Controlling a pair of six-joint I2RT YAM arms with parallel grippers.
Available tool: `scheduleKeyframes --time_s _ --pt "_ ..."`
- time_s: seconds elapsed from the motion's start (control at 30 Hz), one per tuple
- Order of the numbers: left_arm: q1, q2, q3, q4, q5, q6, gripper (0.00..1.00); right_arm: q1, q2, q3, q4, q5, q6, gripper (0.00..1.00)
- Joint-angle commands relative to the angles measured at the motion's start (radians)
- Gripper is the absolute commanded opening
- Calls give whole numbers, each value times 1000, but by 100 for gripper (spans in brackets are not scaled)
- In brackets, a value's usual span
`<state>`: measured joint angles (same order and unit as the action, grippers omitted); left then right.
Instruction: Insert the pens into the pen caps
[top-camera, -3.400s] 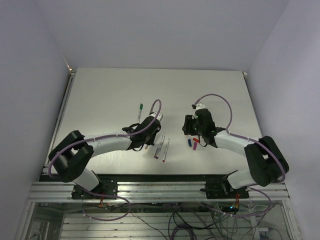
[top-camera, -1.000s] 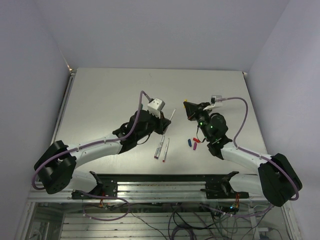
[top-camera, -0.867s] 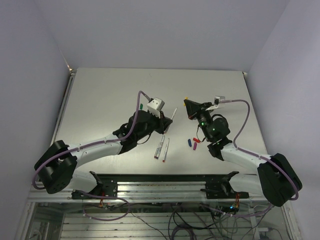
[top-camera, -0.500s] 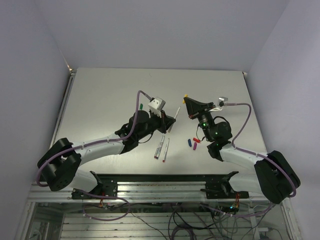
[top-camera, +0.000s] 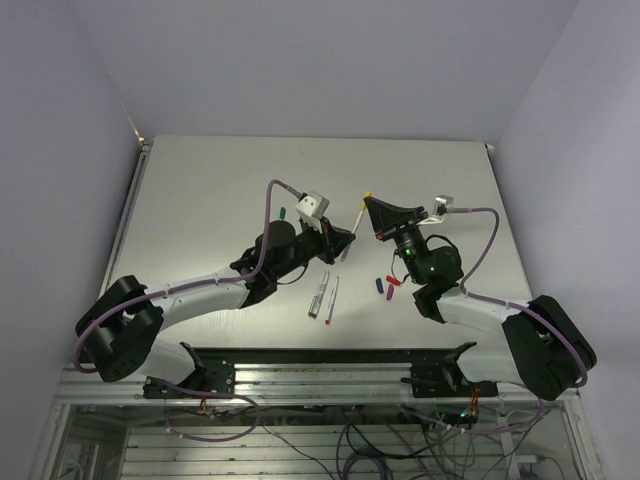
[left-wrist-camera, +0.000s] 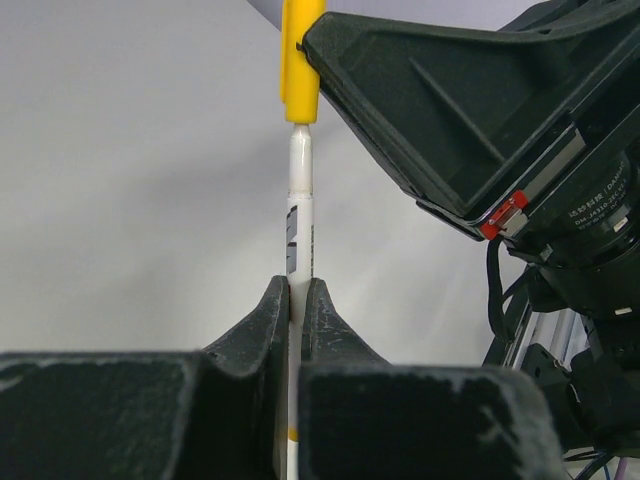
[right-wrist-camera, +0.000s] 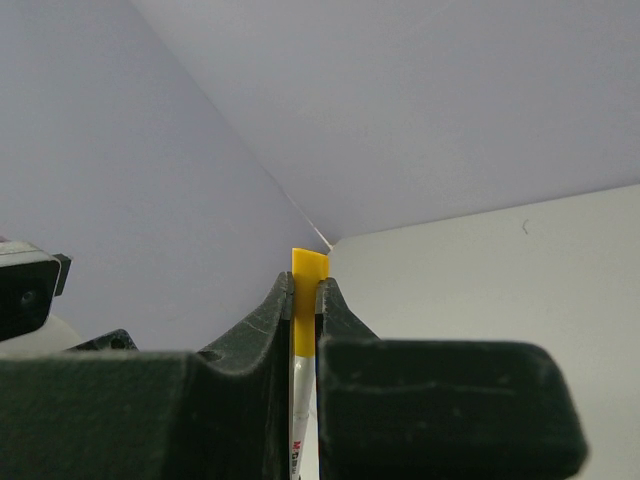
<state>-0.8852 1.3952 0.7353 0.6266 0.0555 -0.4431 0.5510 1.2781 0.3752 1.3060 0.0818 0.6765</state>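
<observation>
My left gripper (top-camera: 346, 240) is shut on a white pen (top-camera: 355, 228), held above the table and pointing up and right. In the left wrist view the pen (left-wrist-camera: 300, 215) rises from between the fingers (left-wrist-camera: 270, 320), and its narrow end meets the yellow pen cap (left-wrist-camera: 300, 60). My right gripper (top-camera: 372, 205) is shut on that yellow cap (right-wrist-camera: 309, 275), with the pen's shaft (right-wrist-camera: 299, 400) showing under it between the jaws. Three more pens (top-camera: 326, 295) lie side by side on the table. A green-ended pen (top-camera: 283, 213) lies behind the left arm. A blue cap (top-camera: 379, 287) and a red cap (top-camera: 391, 281) lie under the right arm.
The grey table (top-camera: 200, 190) is walled on the left, back and right. Purple cables loop over both wrists. The metal frame with both arm bases (top-camera: 320, 375) runs along the near edge.
Both grippers have lifted off the table and come together in the middle. The left carried the pen rightward and the right brought the yellow cap upward until cap and pen tip met.
</observation>
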Motion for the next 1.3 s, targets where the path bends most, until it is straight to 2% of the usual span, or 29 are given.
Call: scheduleKeyframes --time_s 0.0,0.5,1.03,1.27 --pt "-4 -12 -13 58 10 -5 7 -1 7 -10 44 -17 5 0" --pt "-3 -54 -59 196 -49 -3 7 0 42 -10 -12 -111 51 0" --pt "-4 -70 -37 260 -178 63 7 0 158 22 -58 -322 105 0" --pt "34 -54 -10 312 -192 45 7 14 157 42 -172 -339 69 0"
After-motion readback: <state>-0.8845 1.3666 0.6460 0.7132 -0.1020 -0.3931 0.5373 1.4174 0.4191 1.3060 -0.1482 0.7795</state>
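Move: The yellow cap, already pinched in the right fingers, lies about 5 cm ahead of the left hand, 4 cm to its right and 5 cm above; the left fingers hold the pen near its middle, roughly 5 cm back, 4 cm left of and 5 cm below the right hand. Some 20 cm beneath the left hand lie the red cap, 13 cm right and 5 cm back, the blue cap, 10 cm right and 7 cm back, and the red-ended pen, 4 cm left and 11 cm back. The yellow cap, its mouth already at the pen's narrow tip, is pushed down along the pen towards the left fingers: the right hand carries it about 4 cm left and 3 cm down, turning some 15 degrees counter-clockwise. The left hand keeps its pinch on the pen while going nearly 3 cm left as well, with a little forward travel and a slight counter-clockwise turn. ##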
